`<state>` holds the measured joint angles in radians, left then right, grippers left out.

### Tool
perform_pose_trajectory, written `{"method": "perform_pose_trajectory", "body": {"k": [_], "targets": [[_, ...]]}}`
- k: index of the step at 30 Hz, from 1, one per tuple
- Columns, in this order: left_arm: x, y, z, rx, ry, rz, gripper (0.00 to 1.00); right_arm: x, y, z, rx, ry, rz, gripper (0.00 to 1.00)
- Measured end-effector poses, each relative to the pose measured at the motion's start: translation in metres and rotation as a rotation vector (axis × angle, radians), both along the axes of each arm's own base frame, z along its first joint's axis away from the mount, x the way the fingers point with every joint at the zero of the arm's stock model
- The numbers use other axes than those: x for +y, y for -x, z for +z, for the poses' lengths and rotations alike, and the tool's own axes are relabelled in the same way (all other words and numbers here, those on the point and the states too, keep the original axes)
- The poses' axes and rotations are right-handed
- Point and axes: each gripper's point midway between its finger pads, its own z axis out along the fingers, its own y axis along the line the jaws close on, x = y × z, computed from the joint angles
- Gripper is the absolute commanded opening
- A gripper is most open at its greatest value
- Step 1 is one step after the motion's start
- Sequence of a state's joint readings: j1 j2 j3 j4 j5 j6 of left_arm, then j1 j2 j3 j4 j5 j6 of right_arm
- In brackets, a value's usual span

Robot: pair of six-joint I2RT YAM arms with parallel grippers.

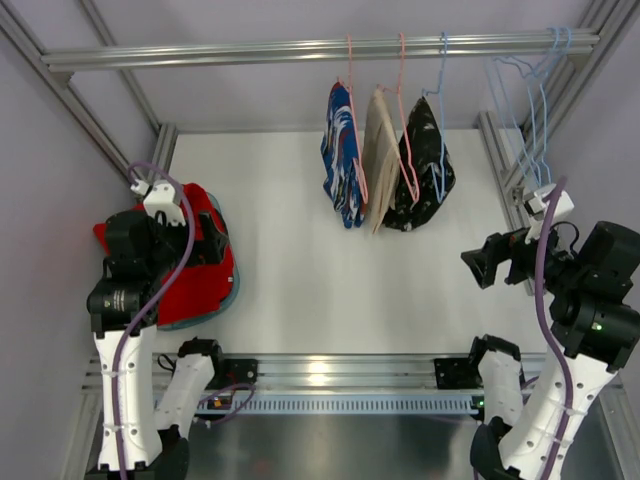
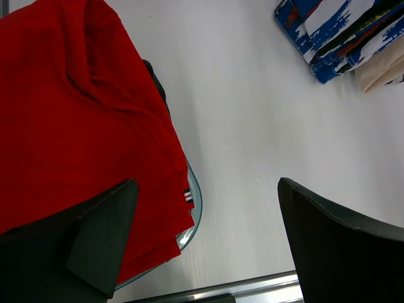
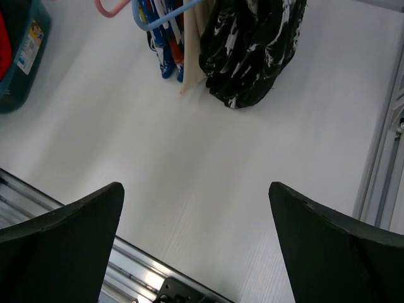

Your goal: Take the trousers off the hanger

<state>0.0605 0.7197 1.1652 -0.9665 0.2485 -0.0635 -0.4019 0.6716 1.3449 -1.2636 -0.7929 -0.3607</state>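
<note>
From the rail (image 1: 320, 48) hang the blue trousers (image 1: 342, 165) with a white and red pattern, on a pink hanger (image 1: 352, 100). Right beside them, on a second pink hanger (image 1: 405, 120), are the longer beige trousers (image 1: 378, 160). Both pairs also show in the left wrist view (image 2: 328, 31) (image 2: 382, 72) and the right wrist view (image 3: 163, 38) (image 3: 191, 44). My left gripper (image 1: 212, 240) (image 2: 207, 189) stands open and empty over a red cloth, far left of the trousers. My right gripper (image 1: 482, 265) (image 3: 196, 189) is open and empty at the right, well short of them.
A black patterned garment (image 1: 425, 170) (image 3: 252, 44) hangs on a blue hanger (image 1: 441, 100) right of the beige trousers. A red cloth (image 1: 205, 270) (image 2: 76, 113) fills a teal basket (image 2: 194, 208) (image 3: 22, 57) at the left. Bare blue hangers (image 1: 530, 100) hang at the rail's right end. Frame posts line both sides.
</note>
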Motion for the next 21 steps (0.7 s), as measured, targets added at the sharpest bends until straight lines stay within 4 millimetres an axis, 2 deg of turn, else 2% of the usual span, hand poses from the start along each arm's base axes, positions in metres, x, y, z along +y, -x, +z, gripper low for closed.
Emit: {"method": "perform_pose_trajectory", "body": {"k": [3,9,13,16,18,19,21], "targets": [[0.002,0.0,0.003,-0.002,0.003,0.018,0.98,0.002,0.0,0.01,-0.016,-0.016,-0.001,1.0],[0.002,-0.001,0.027,-0.055,0.012,0.028,0.98,0.015,-0.013,0.093,-0.175,-0.092,0.046,0.99],[0.001,-0.006,0.048,-0.098,0.038,0.042,0.98,0.016,-0.035,0.137,-0.233,-0.167,0.081,0.99],[0.0,-0.009,0.062,-0.139,0.062,0.052,0.98,0.014,-0.064,0.169,-0.251,-0.215,0.104,0.99],[-0.001,-0.011,0.07,-0.164,0.081,0.057,0.98,0.026,-0.086,0.184,-0.249,-0.217,0.147,0.99],[-0.001,-0.012,0.073,-0.176,0.09,0.061,0.98,0.038,-0.094,0.192,-0.261,-0.217,0.189,0.99],[-0.002,-0.013,0.077,-0.192,0.104,0.067,0.98,0.066,-0.111,0.195,-0.242,-0.23,0.259,0.98]]}}
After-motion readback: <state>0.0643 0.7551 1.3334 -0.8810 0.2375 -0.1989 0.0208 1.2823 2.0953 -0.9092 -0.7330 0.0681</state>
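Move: Ahead of the right hand by about 25 cm, 8 cm to its left and some 8 cm higher, is the blue hanger carrying the black trousers. Those hang in its lower part, 24 cm ahead, 8 cm left and slightly below the hand. The beige trousers are about 11 cm left of the black ones, at the same distance out. From the left hand the blue hanger is some 19 cm ahead, 41 cm to the right and 10 cm higher. Rising steeply by about 20 cm, the empty right hand then sweeps forward some 11 cm and, late on, left towards the blue hanger. Its open fingers tip upward, roll left side up and swing counter-clockwise, each about 15 degrees, without gripping anything. The left hand, also open and empty, climbs about 8 cm above the red trousers' bin, tipping its fingers upward. ##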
